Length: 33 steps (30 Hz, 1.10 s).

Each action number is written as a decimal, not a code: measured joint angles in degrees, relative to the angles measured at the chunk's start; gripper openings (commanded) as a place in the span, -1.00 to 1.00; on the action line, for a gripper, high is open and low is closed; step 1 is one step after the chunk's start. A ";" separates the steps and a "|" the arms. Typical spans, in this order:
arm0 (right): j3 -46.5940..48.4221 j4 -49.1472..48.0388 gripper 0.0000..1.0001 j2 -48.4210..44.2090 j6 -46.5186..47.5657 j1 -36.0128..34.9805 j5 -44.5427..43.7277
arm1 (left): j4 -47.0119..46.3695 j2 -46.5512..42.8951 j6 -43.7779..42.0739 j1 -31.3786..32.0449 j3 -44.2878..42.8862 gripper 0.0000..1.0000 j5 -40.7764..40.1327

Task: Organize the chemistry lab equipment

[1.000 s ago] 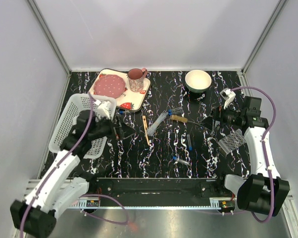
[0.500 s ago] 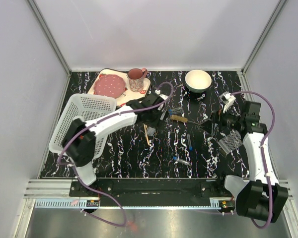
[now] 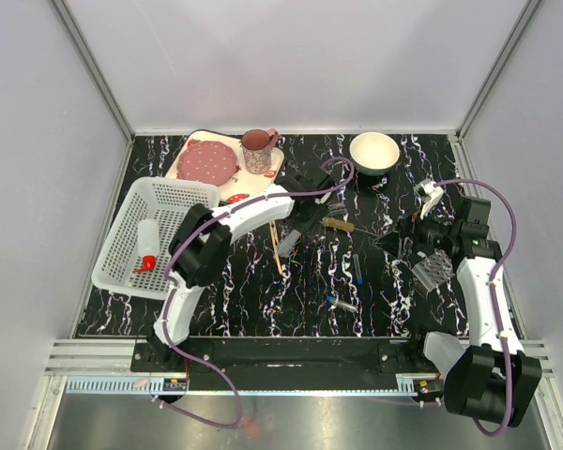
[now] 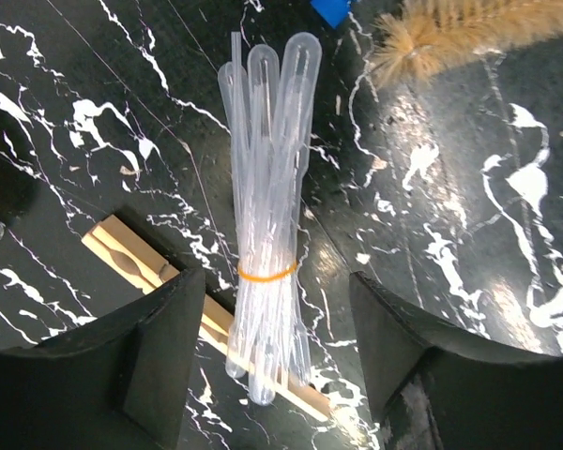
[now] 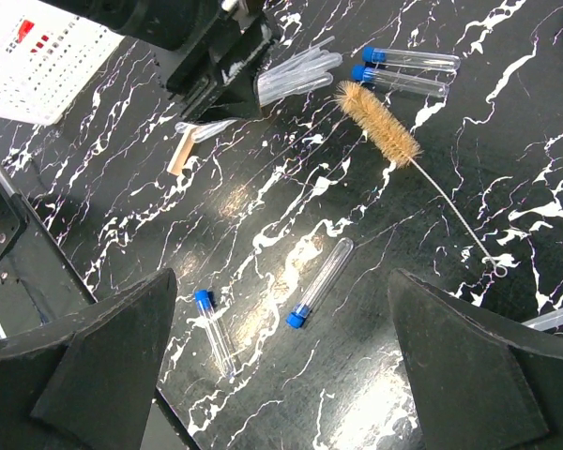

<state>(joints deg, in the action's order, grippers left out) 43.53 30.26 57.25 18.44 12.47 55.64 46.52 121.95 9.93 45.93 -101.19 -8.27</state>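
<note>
My left gripper [image 4: 274, 277] hangs open low over a bundle of clear pipettes [image 4: 267, 187] tied with an orange band; its fingers stand either side of the bundle without touching it. The bundle lies across a wooden stick [image 4: 136, 264]. From above, the left gripper [image 3: 300, 223] is mid-table beside the brush [image 3: 339, 224]. The white squeeze bottle [image 3: 147, 246] lies in the white basket [image 3: 131, 202]. My right gripper [image 5: 281, 281] is open above two loose blue-capped test tubes [image 5: 321, 281], and sits at the table's right [image 3: 399, 234] next to the clear tube rack [image 3: 433, 269].
A strawberry-print tray [image 3: 265, 180] with a pink plate [image 3: 207, 162] and cup [image 3: 256, 148] stands at the back, and a white bowl [image 3: 373, 150] at the back right. Two more capped tubes [image 5: 403, 70] lie beyond the brush [image 5: 377, 122].
The left arm has swung from the basket to the middle of the table, and its jaws have narrowed over the pipette bundle. The white bottle now shows in the basket. The right arm barely moved.
</note>
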 measured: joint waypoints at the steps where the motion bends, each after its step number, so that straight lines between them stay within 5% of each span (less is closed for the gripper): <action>1: -0.20 -0.26 1.00 0.02 0.00 0.02 0.00 | 0.42 0.92 -0.28 0.00 -0.63 0.28 -0.42; 14: -0.83 -1.86 1.00 0.00 0.48 0.35 0.22 | 3.17 7.43 -1.64 0.00 -4.24 -0.01 -2.03; 18: -0.83 -1.95 1.00 -0.02 0.66 0.35 0.59 | 3.37 7.54 -1.42 0.00 -4.24 -0.36 -1.99; 24: -0.85 -1.95 0.99 -0.46 0.68 0.50 0.70 | 3.08 7.52 -1.11 0.00 -4.11 -0.55 -1.05; 33: -0.85 -1.97 0.99 -1.09 0.74 0.68 1.03 | -5.05 -8.96 1.77 -0.44 10.58 -0.59 7.32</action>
<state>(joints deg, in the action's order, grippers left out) 42.68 28.29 56.16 19.18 13.15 56.66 41.47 112.99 11.70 45.50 -90.61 -0.95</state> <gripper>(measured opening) 0.994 0.241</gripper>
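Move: The pipette bundle's middle lies under the left hand's partly closed fingers, about 2 cm ahead, 1 cm right and 4 cm below. The wooden clothespins lie some 4 cm left and 1 cm back of the hand; the bottle brush's middle is 15 cm right and 3 cm ahead, the paired test tubes 9 cm right and 8 cm ahead. From the right hand, the bundle is roughly 24 cm left, 6 cm ahead and 16 cm below. Left hand sinks 4 cm, pinches the pipette bundle near its rubber band, then lifts some 5 cm, drawing back. ##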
